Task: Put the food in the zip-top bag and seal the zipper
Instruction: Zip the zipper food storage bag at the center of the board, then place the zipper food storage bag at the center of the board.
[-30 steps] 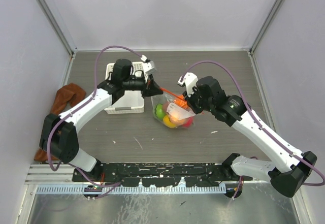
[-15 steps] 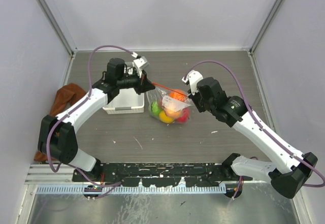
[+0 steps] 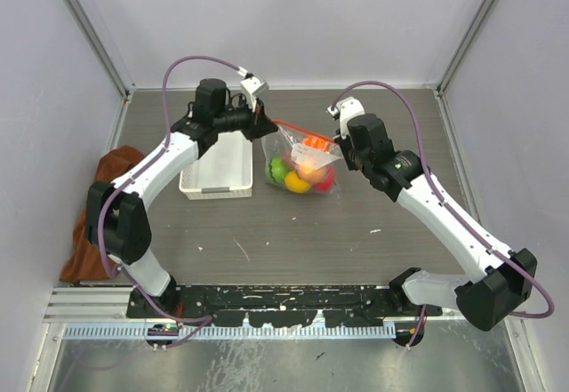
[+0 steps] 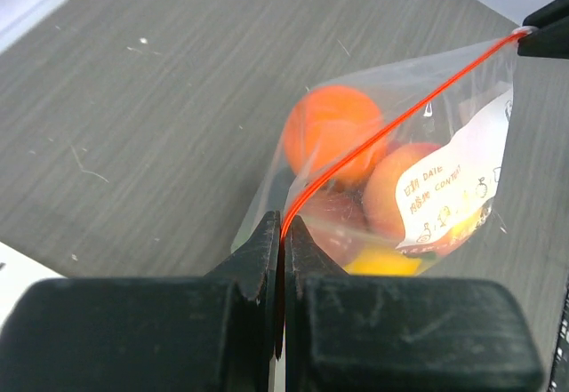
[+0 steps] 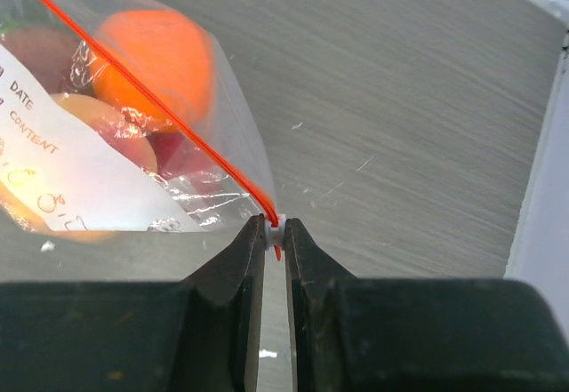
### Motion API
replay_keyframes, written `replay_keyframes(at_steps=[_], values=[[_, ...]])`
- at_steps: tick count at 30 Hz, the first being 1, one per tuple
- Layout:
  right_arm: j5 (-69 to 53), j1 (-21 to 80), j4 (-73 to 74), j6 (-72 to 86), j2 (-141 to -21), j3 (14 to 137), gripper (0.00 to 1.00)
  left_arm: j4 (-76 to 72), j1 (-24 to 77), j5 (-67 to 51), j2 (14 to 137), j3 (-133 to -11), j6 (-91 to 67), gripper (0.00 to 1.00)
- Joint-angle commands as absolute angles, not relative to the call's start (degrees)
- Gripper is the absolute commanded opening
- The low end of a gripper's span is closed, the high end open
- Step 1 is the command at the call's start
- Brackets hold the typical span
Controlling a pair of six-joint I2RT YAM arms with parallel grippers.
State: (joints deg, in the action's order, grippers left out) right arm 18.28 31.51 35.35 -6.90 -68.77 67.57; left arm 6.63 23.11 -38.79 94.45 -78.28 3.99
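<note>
The clear zip-top bag [image 3: 302, 161] hangs off the table between my two grippers, its red-orange zipper [image 3: 296, 132] stretched taut. Inside are the food pieces: orange [image 4: 331, 130], peach-pink [image 4: 396, 183], green [image 3: 279, 171], yellow [image 3: 297, 184] and red [image 3: 325, 179]. My left gripper [image 3: 272, 127] is shut on the zipper's left end [image 4: 286, 221]. My right gripper [image 3: 335, 146] is shut on the small white tab [image 5: 275, 230] at the zipper's other end. A white label [image 4: 453, 188] is on the bag's side.
A white slotted basket [image 3: 218, 165] stands left of the bag, under my left arm. A brown cloth [image 3: 100, 205] lies at the table's left edge. Walls enclose the table on three sides.
Both grippers have moved toward the back of the table, carrying the bag with them. The zipper now runs straighter between them.
</note>
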Motion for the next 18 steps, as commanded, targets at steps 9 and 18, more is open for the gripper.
replay_keyframes(at_steps=[9,18], values=[[15.9,28.1,18.6,-3.2,-71.3,60.9,0.00,1.2,25.6,-30.8,93.6,-75.6,6.0,0.00],[-1.8,28.1,19.1,6.0,-64.1,47.2,0.04,2.0,31.7,-22.9,82.9,-58.8,0.8,0.01]])
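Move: The bag's bulk of food hangs below the zipper between the two closed grippers. From the left hand its middle is about 8 cm to the right, 3 cm back and 13 cm down; from the right hand it is some 10 cm left, 2 cm ahead and 13 cm down. The zipper's right end is roughly 18 cm right of the left hand and 5 cm back, about level in height. The white basket stands about 18 cm left of the left hand, 5 cm farther out and 19 cm below. Left fingers keep their pinch on one end of the zipper and the right fingers keep theirs on the slider at the other, as both hands first ease forward 2 to 4 cm and slightly up. Then they drop together about 10 cm towards the food while drawing back around 5 cm, fingers tipping some 10 degrees more downward. ##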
